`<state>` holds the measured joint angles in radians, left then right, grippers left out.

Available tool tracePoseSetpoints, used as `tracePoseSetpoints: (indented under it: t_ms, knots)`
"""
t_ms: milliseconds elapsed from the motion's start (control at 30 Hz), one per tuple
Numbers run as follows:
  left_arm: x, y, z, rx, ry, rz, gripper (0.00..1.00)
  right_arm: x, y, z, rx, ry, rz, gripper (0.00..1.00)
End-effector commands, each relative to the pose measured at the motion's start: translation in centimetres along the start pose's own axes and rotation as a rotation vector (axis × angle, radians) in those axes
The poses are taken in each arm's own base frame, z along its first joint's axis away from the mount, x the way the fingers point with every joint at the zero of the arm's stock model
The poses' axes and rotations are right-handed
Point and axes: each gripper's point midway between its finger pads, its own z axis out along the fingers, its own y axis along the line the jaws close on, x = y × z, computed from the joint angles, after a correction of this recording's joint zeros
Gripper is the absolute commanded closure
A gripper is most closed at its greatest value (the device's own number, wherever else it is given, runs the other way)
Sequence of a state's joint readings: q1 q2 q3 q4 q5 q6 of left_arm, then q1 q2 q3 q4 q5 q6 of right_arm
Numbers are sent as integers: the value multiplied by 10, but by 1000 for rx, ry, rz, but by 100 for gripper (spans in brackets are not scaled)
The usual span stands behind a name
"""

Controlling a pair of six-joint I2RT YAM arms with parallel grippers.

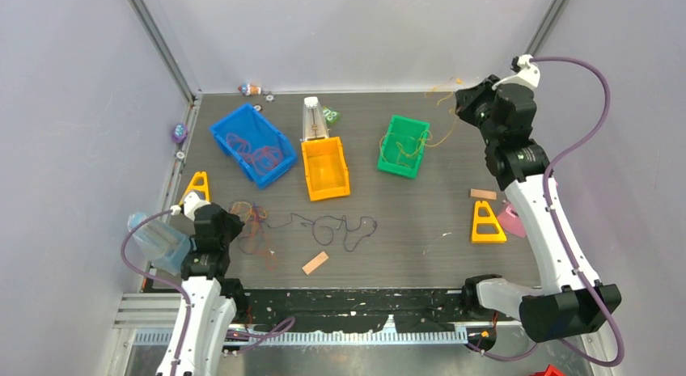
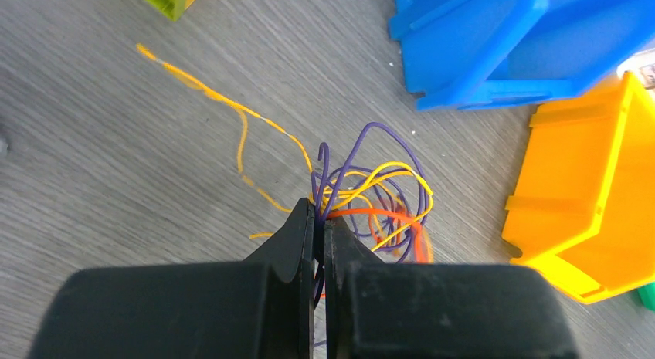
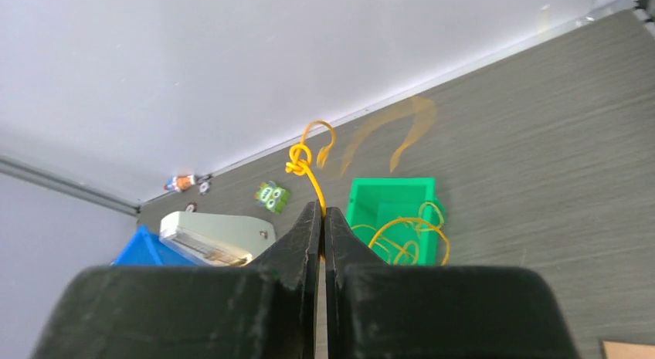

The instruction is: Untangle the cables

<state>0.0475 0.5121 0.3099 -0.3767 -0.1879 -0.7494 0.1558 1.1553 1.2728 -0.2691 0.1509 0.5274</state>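
A tangle of purple, yellow and orange cables lies at the near left of the table. My left gripper is shut on purple strands of it. In the top view that left gripper sits at the tangle, and a dark purple cable trails right along the table. My right gripper is shut on a yellow cable with a knot in it. In the top view the right gripper is raised at the back right. The yellow cable hangs from it into the green bin.
A blue bin holding red-orange cables and an orange bin stand at the back. A white wedge-shaped device, a green owl toy, yellow triangular stands and tan blocks are scattered about.
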Motion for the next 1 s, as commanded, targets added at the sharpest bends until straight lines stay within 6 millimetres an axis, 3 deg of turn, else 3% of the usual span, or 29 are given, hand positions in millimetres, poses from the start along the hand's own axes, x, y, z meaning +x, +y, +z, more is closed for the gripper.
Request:
tracePoseSetpoints:
  t_ms: [0, 200, 367, 833, 967]
  knots:
    - [-8, 7, 2, -38, -53, -50, 100, -15, 30, 8, -106, -6, 43, 95]
    - [-15, -26, -4, 118, -27, 41, 100, 8, 59, 32, -253, 122, 10, 95]
    - [-22, -50, -15, 227, -18, 92, 100, 25, 57, 50, -251, 170, 27, 95]
    - [-37, -73, -31, 308, -54, 143, 100, 125, 10, 107, -122, 381, 82, 95]
    - [-26, -87, -35, 367, -4, 180, 100, 151, 7, 122, -109, 450, 58, 95]
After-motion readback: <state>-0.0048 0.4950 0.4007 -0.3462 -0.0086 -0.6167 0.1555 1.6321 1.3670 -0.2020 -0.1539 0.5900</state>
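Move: Up high with the yellow cable already pinched, the right hand has the green bin about 12 cm ahead, 5 cm to its left and some 34 cm below. The yellow bin is about 4 cm ahead and 29 cm left of that hand, the wooden block 4 cm back and 17 cm right. From the left hand, the held tangle's bulk is some 5 cm ahead and 6 cm lower, the green bin 27 cm ahead and 46 cm right. Swinging forward and left with the yellow cable still pinched, then sinking steeply towards the green bin, the right hand ends some 14 cm lower, 9 cm farther out and 7 cm left, its fingers tipping down about 20 degrees and turning counter-clockwise. The left hand keeps its grip on the tangle, rising about 5 cm and easing 4 cm right as it turns clockwise. ##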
